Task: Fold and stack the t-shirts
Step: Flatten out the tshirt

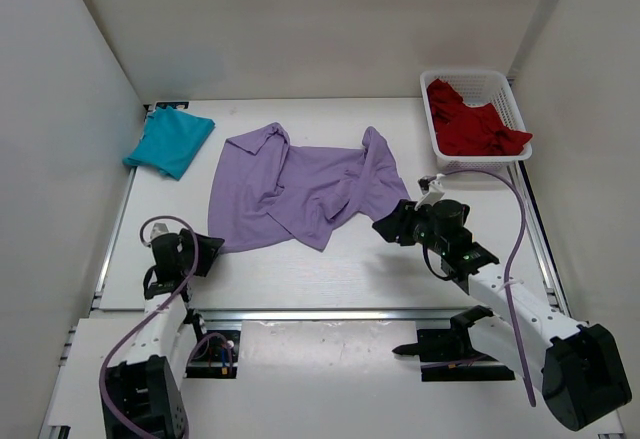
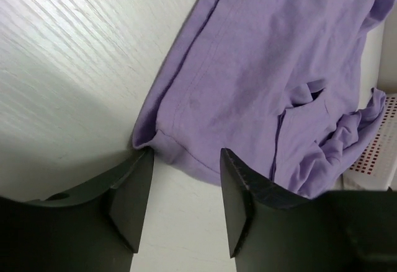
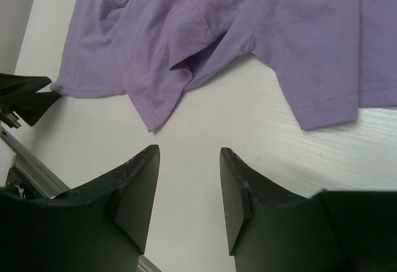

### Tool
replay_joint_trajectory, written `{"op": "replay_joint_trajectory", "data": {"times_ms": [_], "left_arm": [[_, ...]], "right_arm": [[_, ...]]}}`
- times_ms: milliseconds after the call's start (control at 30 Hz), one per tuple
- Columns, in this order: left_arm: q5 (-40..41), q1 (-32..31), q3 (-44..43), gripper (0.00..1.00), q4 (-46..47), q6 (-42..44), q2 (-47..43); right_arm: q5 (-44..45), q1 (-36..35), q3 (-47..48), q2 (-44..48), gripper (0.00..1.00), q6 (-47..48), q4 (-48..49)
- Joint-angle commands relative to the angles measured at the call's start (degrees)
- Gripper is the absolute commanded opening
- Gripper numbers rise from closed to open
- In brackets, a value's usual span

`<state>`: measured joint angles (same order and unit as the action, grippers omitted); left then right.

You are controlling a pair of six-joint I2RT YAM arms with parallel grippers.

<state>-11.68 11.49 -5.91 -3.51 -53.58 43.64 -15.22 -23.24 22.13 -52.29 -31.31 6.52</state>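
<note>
The lavender t-shirt [image 1: 295, 189] lies rumpled and partly spread in the middle of the table. My left gripper [image 1: 207, 248] is open at its near-left corner. In the left wrist view the hem of the lavender shirt [image 2: 260, 67] lies right at the tips of the left gripper [image 2: 186, 160], with its edge reaching in between the fingers. My right gripper [image 1: 392, 226] is open by the shirt's near-right edge. In the right wrist view the right gripper [image 3: 189, 154] holds nothing, and the shirt [image 3: 248, 18] lies just ahead. The teal t-shirt [image 1: 170, 142] sits folded at the back left. The red t-shirt [image 1: 475, 124] is crumpled in the basket.
The white mesh basket [image 1: 470, 74] stands at the back right corner. White walls enclose the table on three sides. A metal rail [image 1: 330, 312] runs along the near edge in front of the arm bases. Bare table lies between the two grippers.
</note>
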Motion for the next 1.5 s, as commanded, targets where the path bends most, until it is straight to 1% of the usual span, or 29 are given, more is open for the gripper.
{"op": "replay_joint_trajectory", "data": {"times_ms": [0, 67, 200, 233, 267, 367, 467, 533, 567, 600, 667, 733, 767, 800, 867, 933, 967, 1067, 1167, 1200, 1333, 1400, 1433, 1467], "left_arm": [[4.1, -3.7, 2.6, 0.56, -0.4, -4.4, 2.6], [4.8, -3.4, 2.8, 0.52, 0.7, -4.8, 3.0], [4.6, -0.9, 1.7, 0.36, 2.5, -4.3, 5.0], [4.6, -0.7, 1.3, 0.31, 2.9, -3.7, 6.3], [4.9, -0.7, 0.9, 0.28, 2.6, -3.5, 6.4], [6.0, -0.3, -1.5, 0.09, 4.7, -2.1, 8.0], [7.2, -0.1, -5.0, 0.0, 5.3, 1.0, 10.7], [8.0, -0.3, -7.8, 0.0, 4.7, 3.0, 12.9], [8.2, -0.3, -9.7, 0.0, 4.5, 4.4, 13.4], [7.9, -0.3, -11.5, 0.0, 4.3, 5.8, 13.6], [7.0, -0.4, -13.8, 0.0, 4.9, 7.6, 13.6], [6.4, -1.6, -18.3, 0.0, 4.3, 9.8, 15.2], [5.8, -2.3, -20.3, 0.0, 4.0, 10.3, 16.1], [4.1, -3.0, -20.9, 0.0, 3.9, 11.6, 16.7], [3.6, -4.7, -23.3, 0.0, 3.5, 14.1, 17.4], [3.9, -6.6, -22.8, 0.0, 3.5, 14.8, 16.2], [4.2, -7.3, -21.7, 0.0, 3.5, 15.1, 15.3], [3.1, -8.8, -19.1, 0.0, 3.8, 15.0, 12.0], [2.3, -9.6, -17.0, 0.0, 4.6, 14.0, 9.0], [1.5, -9.8, -16.9, 0.0, 4.4, 14.0, 8.4], [0.3, -9.8, -16.8, 0.0, 4.3, 13.8, 7.7], [0.3, -10.3, -17.1, 0.0, 4.2, 13.5, 7.8], [0.7, -10.5, -17.1, 0.0, 3.7, 13.5, 8.0], [0.3, -10.6, -17.3, 0.0, 4.2, 13.6, 8.1]], "right_arm": [[-1.4, -0.7, -0.5, 1.0, 0.42, 0.3, 4.2], [-1.3, -0.2, -0.8, 1.3, 0.42, 0.3, 4.6], [-1.6, -0.6, -1.0, 1.8, 0.43, 0.3, 4.6], [-1.4, -0.3, -0.8, 2.1, 0.42, 0.3, 4.6], [-1.3, -0.8, -0.7, 2.1, 0.42, 0.2, 4.6], [-0.1, 0.0, -1.1, 2.3, 0.42, -0.1, 4.5], [2.3, 1.9, -0.6, 1.9, 0.42, -0.4, 2.6], [5.0, 3.9, -0.1, 1.2, 0.43, -0.2, 0.9], [7.4, 5.9, 0.4, 0.6, 0.43, -0.2, 0.2], [7.8, 7.8, 0.2, 0.0, 0.44, 0.5, -0.2], [9.5, 12.0, 0.5, -1.9, 0.44, 0.8, -0.6], [10.8, 16.5, 1.2, -5.9, 0.43, 1.2, 0.5], [10.8, 17.3, 1.8, -7.4, 0.43, 1.4, 0.6], [10.7, 18.1, 2.8, -10.9, 0.43, 2.2, 0.4], [8.6, 18.8, 4.6, -17.2, 0.44, 2.7, 0.9], [9.8, 17.6, 5.6, -20.6, 0.45, 2.7, 1.6], [9.6, 18.1, 5.7, -22.4, 0.45, 2.5, 1.8], [7.0, 18.3, 5.5, -25.0, 0.46, 1.3, 3.1], [10.3, 16.0, 5.5, -26.4, 0.46, 1.0, 3.4], [10.3, 15.7, 6.0, -27.5, 0.45, 1.0, 3.7], [9.3, 15.2, 8.4, -31.5, 0.3, 0.7, 3.1], [9.4, 15.9, 8.6, -32.9, 0.25, 0.2, 2.4], [9.0, 15.7, 8.5, -33.1, 0.21, 0.1, 2.9], [8.2, 16.4, 8.3, -33.0, 0.14, -0.2, 2.9]]}}
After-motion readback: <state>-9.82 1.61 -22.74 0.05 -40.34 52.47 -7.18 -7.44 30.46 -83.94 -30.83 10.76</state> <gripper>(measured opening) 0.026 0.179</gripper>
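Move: The purple t-shirt's near left corner lies practically between the left hand's open fingertips, 1 cm below the hand point. The teal folded shirt is some 33 cm farther out and 17 cm left of that hand. For the right hand, the t-shirt's near right sleeve corner is about 8 cm ahead, 11 cm to the right and 11 cm below. The basket of red shirts stands roughly 37 cm ahead and 31 cm right of that hand, 8 cm below it. Shutting on the near left corner of the purple shirt, the left hand pinches it, then lifts about 10 cm while going forward, finally easing slightly back and to the right. The right hand waits, then sweeps some 11 cm right, forward and 10 cm down to the right sleeve corner, turning clockwise and tipping down, then inches forward and begins to close around the corner. ##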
